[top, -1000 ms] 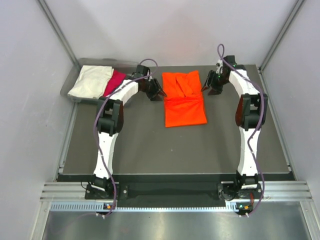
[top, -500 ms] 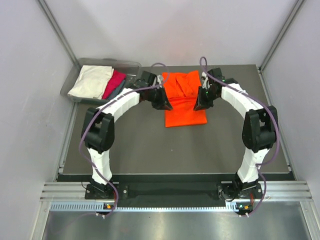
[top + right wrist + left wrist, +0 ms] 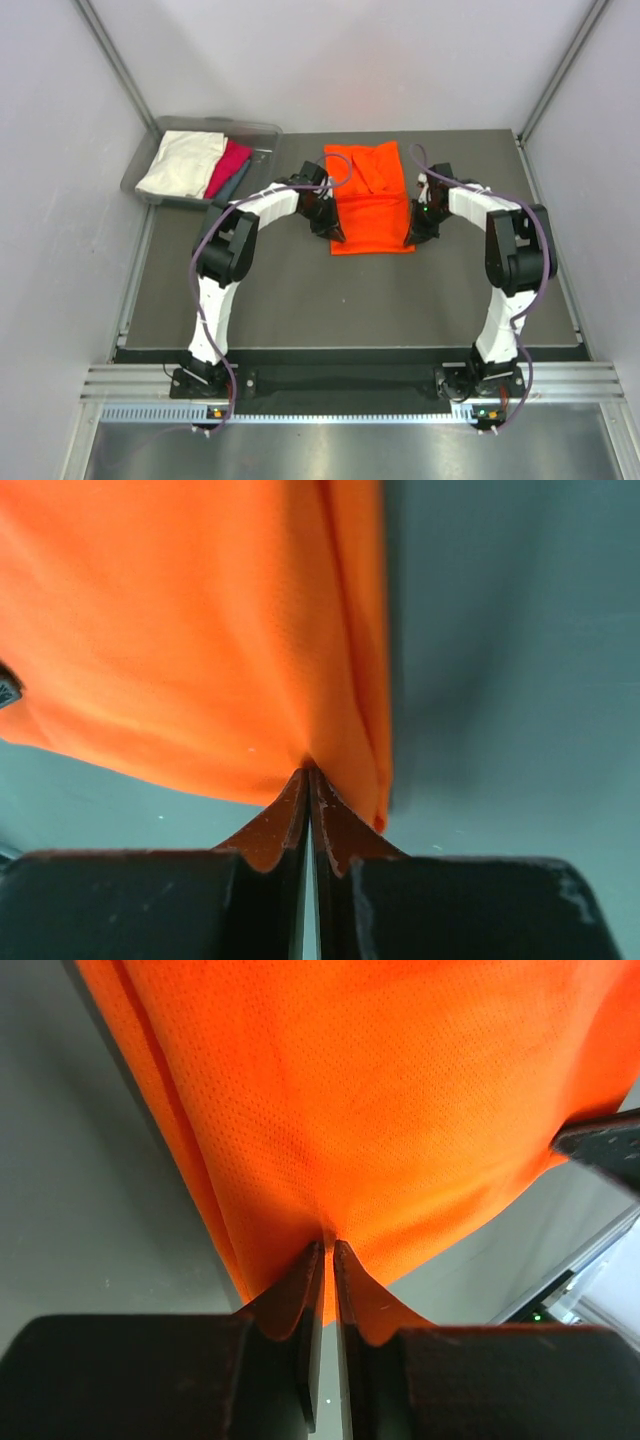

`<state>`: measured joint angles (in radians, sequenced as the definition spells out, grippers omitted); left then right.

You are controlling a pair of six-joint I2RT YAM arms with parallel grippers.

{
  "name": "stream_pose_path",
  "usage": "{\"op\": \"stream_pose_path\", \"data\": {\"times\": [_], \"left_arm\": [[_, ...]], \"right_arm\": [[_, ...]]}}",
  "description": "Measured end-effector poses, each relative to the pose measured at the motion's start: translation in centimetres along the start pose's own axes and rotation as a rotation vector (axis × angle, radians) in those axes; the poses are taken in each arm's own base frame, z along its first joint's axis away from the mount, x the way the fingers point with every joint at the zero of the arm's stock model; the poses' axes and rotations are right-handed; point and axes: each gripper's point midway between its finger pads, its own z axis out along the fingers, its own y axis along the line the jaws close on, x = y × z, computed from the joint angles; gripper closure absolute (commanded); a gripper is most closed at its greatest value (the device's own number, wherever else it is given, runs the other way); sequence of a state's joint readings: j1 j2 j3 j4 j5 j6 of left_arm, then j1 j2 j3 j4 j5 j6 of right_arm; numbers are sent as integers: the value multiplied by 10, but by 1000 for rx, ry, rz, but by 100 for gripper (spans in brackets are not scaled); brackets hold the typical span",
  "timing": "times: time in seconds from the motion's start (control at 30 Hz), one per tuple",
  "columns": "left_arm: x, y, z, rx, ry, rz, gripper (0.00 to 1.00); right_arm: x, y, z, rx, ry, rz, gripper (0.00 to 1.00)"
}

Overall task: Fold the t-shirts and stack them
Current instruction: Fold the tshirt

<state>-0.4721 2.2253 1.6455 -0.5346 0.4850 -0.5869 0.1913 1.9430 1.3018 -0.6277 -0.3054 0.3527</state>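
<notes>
The bright orange t-shirt (image 3: 371,198) lies folded lengthwise on the dark table, a long strip running front to back. My left gripper (image 3: 336,228) is shut on its left edge near the front corner; the left wrist view shows the fingers pinching the orange cloth (image 3: 380,1130). My right gripper (image 3: 410,232) is shut on its right edge near the front corner; the right wrist view shows the cloth (image 3: 190,630) bunched at the fingertips. The cream-white t-shirt (image 3: 181,162), the magenta-pink one (image 3: 228,165) and a sliver of the teal-grey one (image 3: 236,183) lie in the bin.
A grey plastic bin (image 3: 255,130) stands at the back left, partly off the table edge. Dark table surface (image 3: 350,300) stretches in front of the shirt. White walls with metal corner posts close in both sides and the back.
Both grippers moved from the shirt's back toward me along its sides and closed on its front corners. The shirt's front edge has shifted slightly.
</notes>
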Motion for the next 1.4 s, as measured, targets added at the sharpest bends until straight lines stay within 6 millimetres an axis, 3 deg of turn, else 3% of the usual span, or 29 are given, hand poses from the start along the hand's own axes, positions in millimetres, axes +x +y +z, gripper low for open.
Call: {"op": "stream_pose_path", "data": {"times": [0.1,0.23,0.33,0.43,0.53,0.7,0.87,0.97,1.07,1.2,1.33,1.37,1.4], "left_arm": [[1,-1,-3,-8,-9,23,82],[0,-4,-11,-17,-26,38,81],[-17,-17,-18,10,-60,44,82],[-50,-36,-22,68,-118,53,82],[-79,-37,-15,108,-163,30,82],[-105,-9,15,117,-156,-71,82],[-137,-9,13,173,-206,-98,81],[-145,-5,10,177,-220,-114,80],[-150,-2,6,172,-233,-116,77],[-147,3,1,144,-233,-96,71],[-118,8,-25,76,-215,-80,61],[-106,9,-36,53,-211,-83,49],[-93,10,-48,26,-215,-81,46]], "right_arm": [[-6,-7,-8,8,-21,4,93],[-14,-1,-22,-14,-55,3,78],[-31,15,-29,-67,-94,5,74],[-55,34,-34,-128,-130,17,73],[-86,47,-25,-175,-164,25,72],[-120,50,4,-207,-169,47,70],[-139,36,26,-223,-157,101,65],[-150,31,22,-239,-163,122,60],[-171,21,11,-229,-202,126,50],[-180,-8,-6,-152,-235,120,34],[-162,-31,-32,-84,-234,117,20],[-150,-35,-41,-71,-228,123,19],[-141,-37,-50,-68,-232,122,18]]}}
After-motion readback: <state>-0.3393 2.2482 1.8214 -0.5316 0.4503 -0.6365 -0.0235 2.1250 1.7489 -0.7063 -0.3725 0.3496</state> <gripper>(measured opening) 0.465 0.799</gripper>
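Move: Both hands are down at the near end of the folded t-shirt. Its middle lies about 11 cm ahead and 7 cm right of the left hand, and 11 cm ahead and 9 cm left of the right hand. The top layer's crosswise edge ends some 10 cm ahead and 2 cm left of the left hand, and some 11 cm straight ahead of the right. The near-left corner is 4 cm back and 2 cm left of the left hand, the near-right one 3 cm back and 2 cm right of the right. Nearly shut fingertips come free of the cloth by both near corners, and the two hands hop forward together, about 5 cm up and then down low again some 15 cm farther out, past the layer edge. The left then rises while drawing back and left, opening about halfway; the right swings off to the right, then also back and up, fingers opening wide. ##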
